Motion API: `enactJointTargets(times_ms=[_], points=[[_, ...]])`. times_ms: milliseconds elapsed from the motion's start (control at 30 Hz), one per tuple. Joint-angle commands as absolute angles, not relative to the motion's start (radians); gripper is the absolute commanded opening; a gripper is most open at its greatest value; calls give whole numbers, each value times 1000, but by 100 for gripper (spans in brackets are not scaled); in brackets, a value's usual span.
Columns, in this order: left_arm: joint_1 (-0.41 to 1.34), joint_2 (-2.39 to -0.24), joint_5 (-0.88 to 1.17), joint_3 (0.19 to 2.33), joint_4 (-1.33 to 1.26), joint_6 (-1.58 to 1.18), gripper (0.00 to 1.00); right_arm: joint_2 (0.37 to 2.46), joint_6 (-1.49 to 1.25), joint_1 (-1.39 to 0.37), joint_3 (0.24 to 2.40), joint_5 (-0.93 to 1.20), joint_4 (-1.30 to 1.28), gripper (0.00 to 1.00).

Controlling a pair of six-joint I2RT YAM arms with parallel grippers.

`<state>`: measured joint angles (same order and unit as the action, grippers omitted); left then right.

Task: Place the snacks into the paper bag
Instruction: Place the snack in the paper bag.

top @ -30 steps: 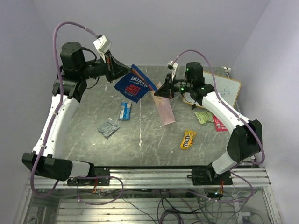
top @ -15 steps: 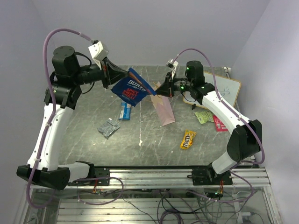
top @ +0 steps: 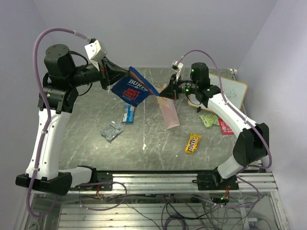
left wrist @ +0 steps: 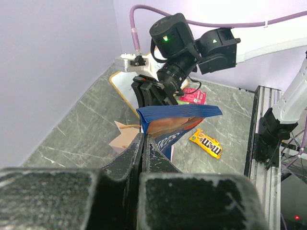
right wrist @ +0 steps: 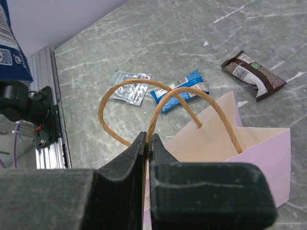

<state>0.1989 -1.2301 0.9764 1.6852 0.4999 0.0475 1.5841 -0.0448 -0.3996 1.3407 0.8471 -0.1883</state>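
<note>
My left gripper (top: pixel 117 80) (left wrist: pixel 143 136) is shut on the edge of the dark blue chip bag (top: pixel 135 87) (left wrist: pixel 180 117) and holds it in the air, just left of the paper bag's mouth. The pale paper bag (top: pixel 169 112) (right wrist: pixel 249 153) leans on the table. One of its twisted handles (right wrist: pixel 165 103) is pinched in my shut right gripper (top: pixel 165 92) (right wrist: pixel 147 139). Loose snacks on the table: a blue-white packet (top: pixel 128 113) (right wrist: pixel 180 88), a silver-grey packet (top: pixel 111 131) (right wrist: pixel 129 86), a brown bar (right wrist: pixel 254 75), yellow M&M's (top: pixel 193 143) (left wrist: pixel 206 143), a light green packet (top: pixel 209 119) and a pink-red packet (top: pixel 225 127).
A white scribbled board (top: pixel 230 93) stands at the back right, behind the right arm. Purple walls close in the table at the back and on both sides. The aluminium rail (top: pixel 158 179) with the arm bases runs along the near edge.
The left arm has swung up and to the left, and the chip bag in its grip has shifted slightly left. The right arm and the paper bag have stayed put.
</note>
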Motion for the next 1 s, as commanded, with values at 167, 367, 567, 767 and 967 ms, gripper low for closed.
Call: enactJointTargets(times_ms=[167,367,567,767,967], points=[[211,-1294,1007,1748,404,-32,7,1541,-40,-412,1336,870,-189,0],[252,-1337,1046,1736,223,-161,7,1529,-73,-413,1317,966,-148,0],[306,-1388,1098,1740,124,-196,7,1536,-102,-413,1311,1036,-127,0],[316,-1394,1154,1669,6,-248,7,1528,-100,-412,1293,1023,-126,0],[318,-1410,1195,1591,-190,-331,7,1521,-93,-412,1270,1043,-122,0]])
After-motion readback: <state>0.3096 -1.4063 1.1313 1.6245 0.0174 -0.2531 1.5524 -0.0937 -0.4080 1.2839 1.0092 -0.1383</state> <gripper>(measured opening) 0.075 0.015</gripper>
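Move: Ahead and to the right of the left hand, which already holds the blue Burts packet, the mouth of the paper bag lies about 11 cm forward, 12 cm right and some 30 cm lower. On the table some 46 cm below that hand are the blue bar, 12 cm ahead and 5 cm left, and the brown bar, about 25 cm ahead and 1 cm left. From the right hand, pinching the bag's handles, the mouth is 4 cm forward, 1 cm right and 10 cm below. Carrying the Burts packet high towards the bag, the left hand first eases about 2 cm forward, then swings some 6 cm right at nearly the same height, turning about 15 degrees clockwise. Meanwhile the right hand keeps its pinch on the twisted handles and draws the bag back 3.5 cm, lifting it slightly before easing down, with a small counter-clockwise turn. ##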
